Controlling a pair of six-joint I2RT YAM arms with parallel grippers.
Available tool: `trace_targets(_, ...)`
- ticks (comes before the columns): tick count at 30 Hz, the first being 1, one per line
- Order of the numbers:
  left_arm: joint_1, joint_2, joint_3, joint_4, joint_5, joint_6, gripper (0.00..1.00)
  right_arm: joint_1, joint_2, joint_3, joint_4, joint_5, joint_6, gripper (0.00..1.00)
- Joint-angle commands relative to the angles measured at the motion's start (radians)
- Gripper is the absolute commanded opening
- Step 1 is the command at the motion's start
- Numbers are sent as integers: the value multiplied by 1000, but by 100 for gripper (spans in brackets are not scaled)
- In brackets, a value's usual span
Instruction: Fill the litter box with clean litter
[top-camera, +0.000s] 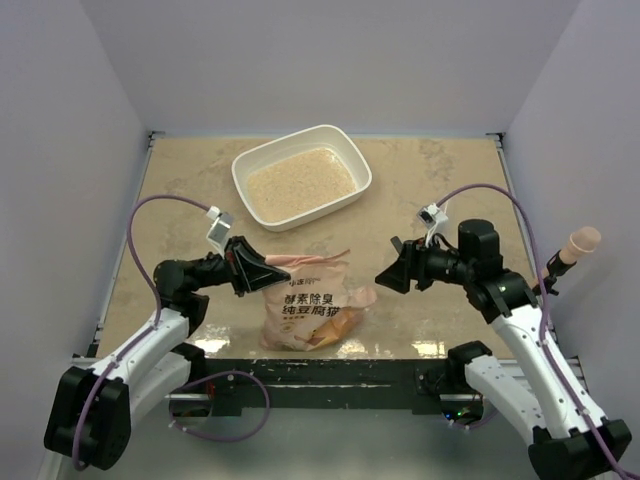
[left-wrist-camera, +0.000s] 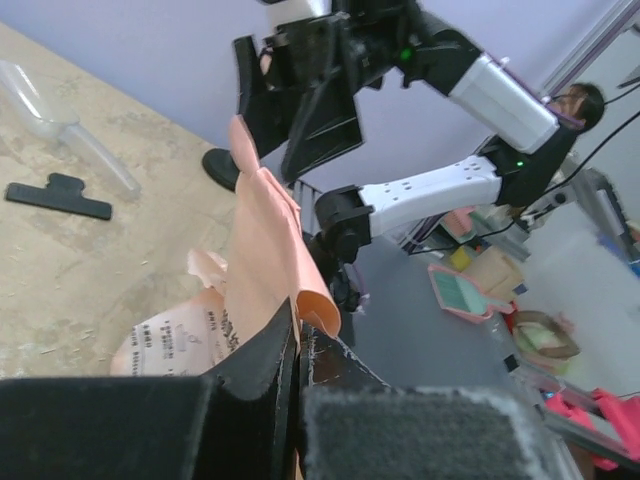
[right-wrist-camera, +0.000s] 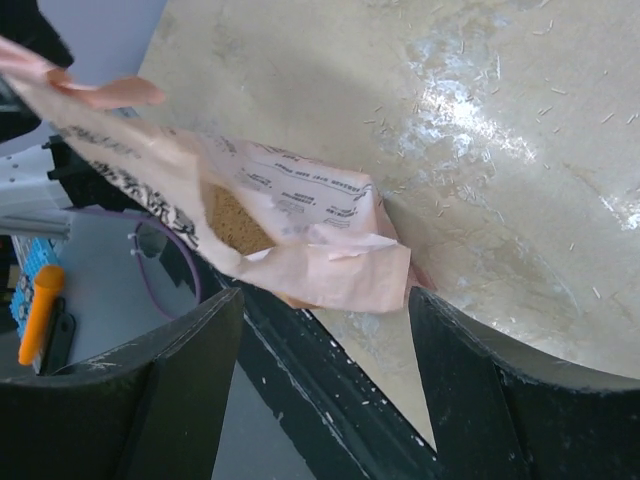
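The white litter box (top-camera: 352, 160) stands at the back centre, holding a layer of pale clean litter (top-camera: 298, 184). The orange-pink printed bag (top-camera: 312, 305) lies near the table's front edge, its top pulled up toward the left. My left gripper (top-camera: 266, 274) is shut on that upper edge of the bag (left-wrist-camera: 262, 235), the pink film pinched between its black fingers (left-wrist-camera: 262, 365). To the bag's right, my right gripper (top-camera: 386, 277) is open; in its wrist view a bag corner (right-wrist-camera: 340, 275) sits just ahead of the spread fingers (right-wrist-camera: 470, 370), untouched.
In the left wrist view a clear scoop (left-wrist-camera: 62, 125) and a black clip (left-wrist-camera: 58, 195) lie on the mottled tabletop (top-camera: 440, 190). Grey walls close in the back and both sides. The black front rail (top-camera: 330, 365) runs under the bag's near end.
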Motion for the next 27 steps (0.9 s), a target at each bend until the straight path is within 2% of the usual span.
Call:
trace_targets(1, 15, 37, -32, 484, -23, -177, 0, 2, 76, -40, 139, 20, 51, 71)
trace_targets(5, 19, 73, -18, 639, -2, -263, 0, 3, 136, -53, 168, 26, 46, 72)
trace_targets(12, 21, 96, 0, 798, 32, -401, 0, 8, 202, -95, 295, 24, 137, 71)
trace_targets(14, 21, 91, -4, 795, 41, -401, 0, 20, 224, -72, 277, 30, 117, 70)
trace_targets(20, 21, 79, -17, 767, 49, -378, 0, 166, 304, -11, 183, 184, 106, 71)
trace_targets(23, 19, 77, -14, 765, 49, -378, 0, 174, 322, -46, 212, 150, 117, 72)
trace_targets(27, 21, 77, -6, 756, 60, -378, 0, 174, 288, -132, 339, 31, 190, 72)
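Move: The right hand, open and empty, has the free lip of the litter bag's open mouth about 6 cm to its left and 9 cm below, roughly level with it fore and aft. The bag's body sits some 18 cm left, 5 cm back and 14 cm below, while a black clip lies on the table about 14 cm ahead, 6 cm right and 20 cm down. For the left hand, already pinching the bag's upper corner, that lip is some 17 cm to the right and 14 cm lower. The right hand sinks about 8 cm towards the bag's free lip, first reaching nearly 4 cm forward as it drops, then swinging some 4 cm left and easing slightly back, its fingers still open and tipping a little further down until they are close to the lip, contact not clearly visible. Meanwhile the left hand keeps its pinch on the upper corner, holding it aloft almost in place as the wrist rolls some 15 degrees about its fingers. ##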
